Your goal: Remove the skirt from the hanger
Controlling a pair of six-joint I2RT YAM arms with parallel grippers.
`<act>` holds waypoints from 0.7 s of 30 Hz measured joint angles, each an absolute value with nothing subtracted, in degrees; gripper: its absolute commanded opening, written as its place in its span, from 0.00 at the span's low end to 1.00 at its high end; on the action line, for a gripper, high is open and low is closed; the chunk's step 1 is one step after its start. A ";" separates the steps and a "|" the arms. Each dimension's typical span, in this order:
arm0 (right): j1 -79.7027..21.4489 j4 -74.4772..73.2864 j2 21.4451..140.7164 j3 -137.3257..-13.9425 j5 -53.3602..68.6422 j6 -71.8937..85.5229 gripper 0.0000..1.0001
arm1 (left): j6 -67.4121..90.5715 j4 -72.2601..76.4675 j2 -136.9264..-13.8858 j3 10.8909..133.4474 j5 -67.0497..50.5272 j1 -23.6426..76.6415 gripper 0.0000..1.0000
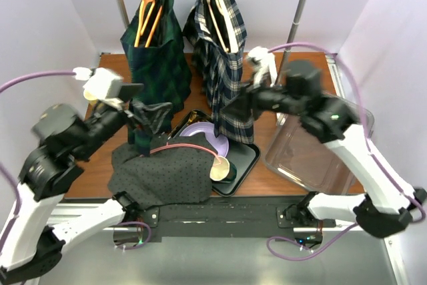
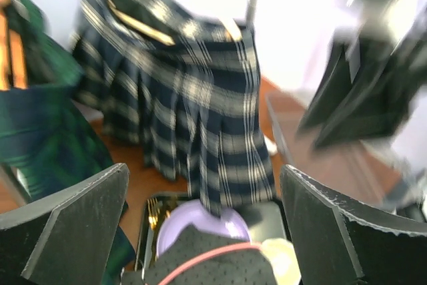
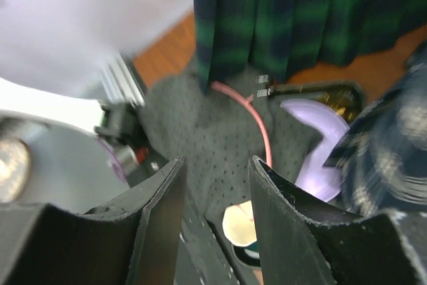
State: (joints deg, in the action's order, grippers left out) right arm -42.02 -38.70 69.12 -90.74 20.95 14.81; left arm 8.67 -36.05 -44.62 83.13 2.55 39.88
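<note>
Two skirts hang from the rail at the back: a green plaid skirt (image 1: 159, 58) on an orange hanger (image 1: 148, 21), and a navy and white plaid skirt (image 1: 225, 65) on a pale hanger (image 1: 220, 5). A dark grey dotted skirt (image 1: 163, 175) lies heaped at the table's front with a pink curved strip (image 3: 259, 121) across it. My left gripper (image 1: 155, 114) hovers above the grey heap, jaws wide open and empty (image 2: 207, 215). My right gripper (image 1: 237, 103) sits at the navy skirt's lower part, jaws apart with nothing between them (image 3: 217, 188).
A black tray (image 1: 245, 158) holds a purple plate (image 1: 200, 131) and a pale cup (image 1: 221, 168), partly under the grey skirt. A clear plastic bin (image 1: 313, 155) stands at the right. The rack's posts (image 1: 297, 15) rise behind the skirts.
</note>
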 measured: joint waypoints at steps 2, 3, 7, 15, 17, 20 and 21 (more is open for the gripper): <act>-47.86 -39.38 71.57 -90.30 15.84 14.09 0.44 | 9.17 -34.87 -42.50 83.13 4.38 39.88 1.00; -50.76 -39.55 73.17 -90.28 13.13 13.80 0.44 | 9.43 -34.46 -41.45 83.13 5.10 39.88 1.00; -58.17 -39.11 80.05 -89.45 5.45 12.38 0.42 | 9.96 -32.36 -37.12 83.29 8.51 39.88 1.00; -59.79 -39.29 93.60 -88.49 -1.23 7.38 0.44 | 10.13 -31.22 -34.89 83.24 10.83 39.88 1.00; -59.81 -39.70 96.66 -88.49 -2.48 6.13 0.43 | 10.11 -31.16 -34.72 82.94 11.03 39.88 1.00; -59.96 -40.86 101.23 -88.55 -4.86 4.08 0.41 | 10.02 -31.16 -34.37 82.46 11.57 39.88 1.00; -60.01 -41.30 102.50 -88.55 -5.34 3.55 0.41 | 9.93 -31.05 -34.15 82.19 11.88 39.88 1.00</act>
State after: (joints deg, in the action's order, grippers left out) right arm -60.01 -41.30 102.50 -88.55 -5.34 3.55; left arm 9.93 -31.05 -34.15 82.19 11.88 39.88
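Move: Below and across to its left, the pink hanger lies on the dropped grey skirt, about 5 cm ahead of the right hand, 17 cm to its left and some 37 cm down. From that hand, the purple plate is roughly 5 cm ahead and 11 cm left, the cream mug 3 cm back and 5 cm left, the grey skirt's middle 4 cm back and 26 cm left. From the left hand the hanger is about 8 cm ahead, 3 cm right, 44 cm down. Swinging left and then plunging, the right hand drops about 26 cm towards the pink hanger, shifting some 9 cm left mostly early on. Its fingers swing about 45 degrees to point steeply down, still half open, with the hanger's rod coming between their tips in its view. Meanwhile the empty left hand draws away to the left, up and back, wide open, then halts. ##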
